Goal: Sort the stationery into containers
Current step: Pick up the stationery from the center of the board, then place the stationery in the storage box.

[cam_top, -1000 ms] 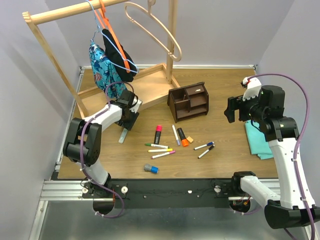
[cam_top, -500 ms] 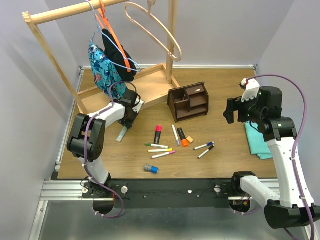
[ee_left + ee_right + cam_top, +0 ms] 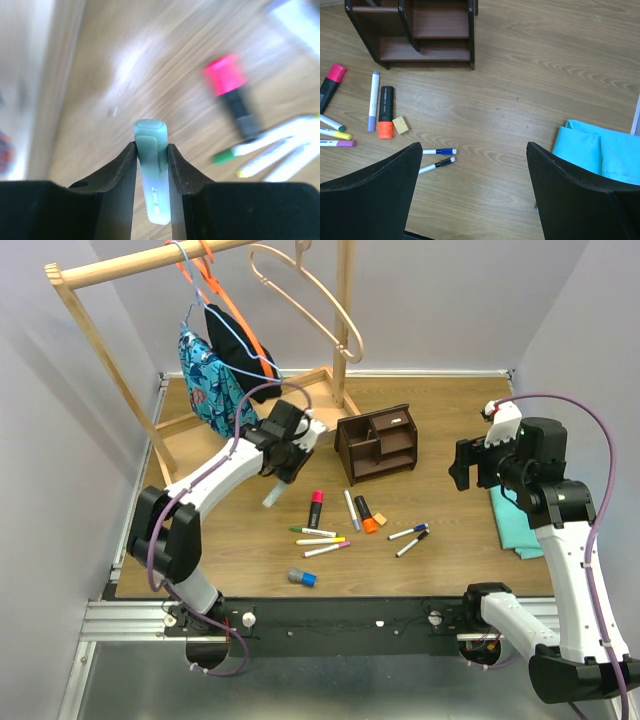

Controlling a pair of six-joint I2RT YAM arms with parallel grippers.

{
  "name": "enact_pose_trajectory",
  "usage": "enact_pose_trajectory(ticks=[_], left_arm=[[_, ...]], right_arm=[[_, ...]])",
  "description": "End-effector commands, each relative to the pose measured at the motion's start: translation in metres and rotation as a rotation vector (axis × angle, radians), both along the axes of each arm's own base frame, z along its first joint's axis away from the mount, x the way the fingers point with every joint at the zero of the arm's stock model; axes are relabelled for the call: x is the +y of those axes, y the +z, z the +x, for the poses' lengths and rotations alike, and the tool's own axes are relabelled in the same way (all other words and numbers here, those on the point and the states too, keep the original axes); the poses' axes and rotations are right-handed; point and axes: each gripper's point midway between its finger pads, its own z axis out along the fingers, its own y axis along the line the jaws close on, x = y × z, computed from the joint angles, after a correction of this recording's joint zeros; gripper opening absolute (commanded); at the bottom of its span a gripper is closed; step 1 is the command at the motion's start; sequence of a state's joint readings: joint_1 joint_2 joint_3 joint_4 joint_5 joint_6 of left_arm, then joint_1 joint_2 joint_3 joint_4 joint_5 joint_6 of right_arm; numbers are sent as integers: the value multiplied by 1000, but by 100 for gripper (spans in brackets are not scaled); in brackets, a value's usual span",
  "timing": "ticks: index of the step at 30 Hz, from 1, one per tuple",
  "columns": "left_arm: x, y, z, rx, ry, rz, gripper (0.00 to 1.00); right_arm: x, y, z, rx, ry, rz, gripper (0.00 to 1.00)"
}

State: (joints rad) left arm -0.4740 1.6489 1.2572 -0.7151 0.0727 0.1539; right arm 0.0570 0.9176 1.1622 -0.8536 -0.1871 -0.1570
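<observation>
My left gripper (image 3: 278, 482) is shut on a pale green pen (image 3: 151, 175) and holds it above the table, left of the dark brown organiser (image 3: 378, 443). It also shows in the left wrist view (image 3: 151, 147). Below it lie the red-ended highlighter (image 3: 316, 508), the orange-ended highlighter (image 3: 366, 514), the tan cube (image 3: 380, 519), several thin white markers (image 3: 320, 540) and the grey-blue cylinder (image 3: 302, 578). My right gripper (image 3: 462, 470) is open and empty, high over the right side. Its view (image 3: 474, 150) shows the organiser (image 3: 412, 30), blue-capped marker (image 3: 439, 151) and black-capped marker (image 3: 436, 164).
A pale wooden clothes rack (image 3: 300, 410) with hangers and hanging clothes (image 3: 215, 370) stands at the back left. A folded teal cloth (image 3: 515, 525) lies at the right edge, under my right arm. Grey walls close in the table.
My left gripper has moved right and forward from the rack base towards the organiser, carrying the pale green pen. The right arm has hardly moved.
</observation>
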Motion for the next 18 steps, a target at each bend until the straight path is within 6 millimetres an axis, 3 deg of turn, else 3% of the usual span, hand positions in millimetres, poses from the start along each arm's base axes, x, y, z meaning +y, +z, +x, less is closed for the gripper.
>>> enact_pose_trajectory(ticks=[1, 6, 11, 13, 14, 16, 17, 18], left_arm=[[-61, 81, -8, -143, -172, -164, 0], [-111, 138, 1, -319, -276, -394, 0], [-147, 170, 12, -548, -416, -596, 0], [-157, 166, 18, -562, -439, -615, 0], [-163, 175, 24, -598, -451, -630, 0], [-172, 163, 34, -575, -455, -627, 0], [-178, 176, 42, -611, -448, -653, 0], [-182, 171, 48, -608, -443, -656, 0]], right_arm=[[-7, -1, 3, -12, -33, -22, 92], [-16, 11, 10, -32, -59, -57, 91], [-21, 18, 24, -31, -71, -83, 90], [-19, 20, 27, -41, -60, -80, 90], [-19, 23, 30, -57, -62, -77, 90], [-18, 24, 31, -65, -65, -67, 90], [-17, 24, 32, -66, -62, -63, 90], [-16, 22, 32, -63, -58, -59, 89]])
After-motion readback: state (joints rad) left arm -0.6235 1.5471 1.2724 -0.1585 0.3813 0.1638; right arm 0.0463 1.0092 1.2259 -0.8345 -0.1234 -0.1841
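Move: The left hand, already holding the teal highlighter, has the brown organizer about 26 cm to its right, 13 cm ahead and 3 cm lower. The pink-capped marker lies some 10 cm right and 2 cm back, the green-tipped pen 9 cm right and 8 cm back, both about 8 cm below. From the right hand the organizer is roughly 20 cm ahead, 25 cm left and 20 cm below. The left hand swings about 15 cm right and 13 cm up towards the organizer, wrist turning, highlighter still pinched. ##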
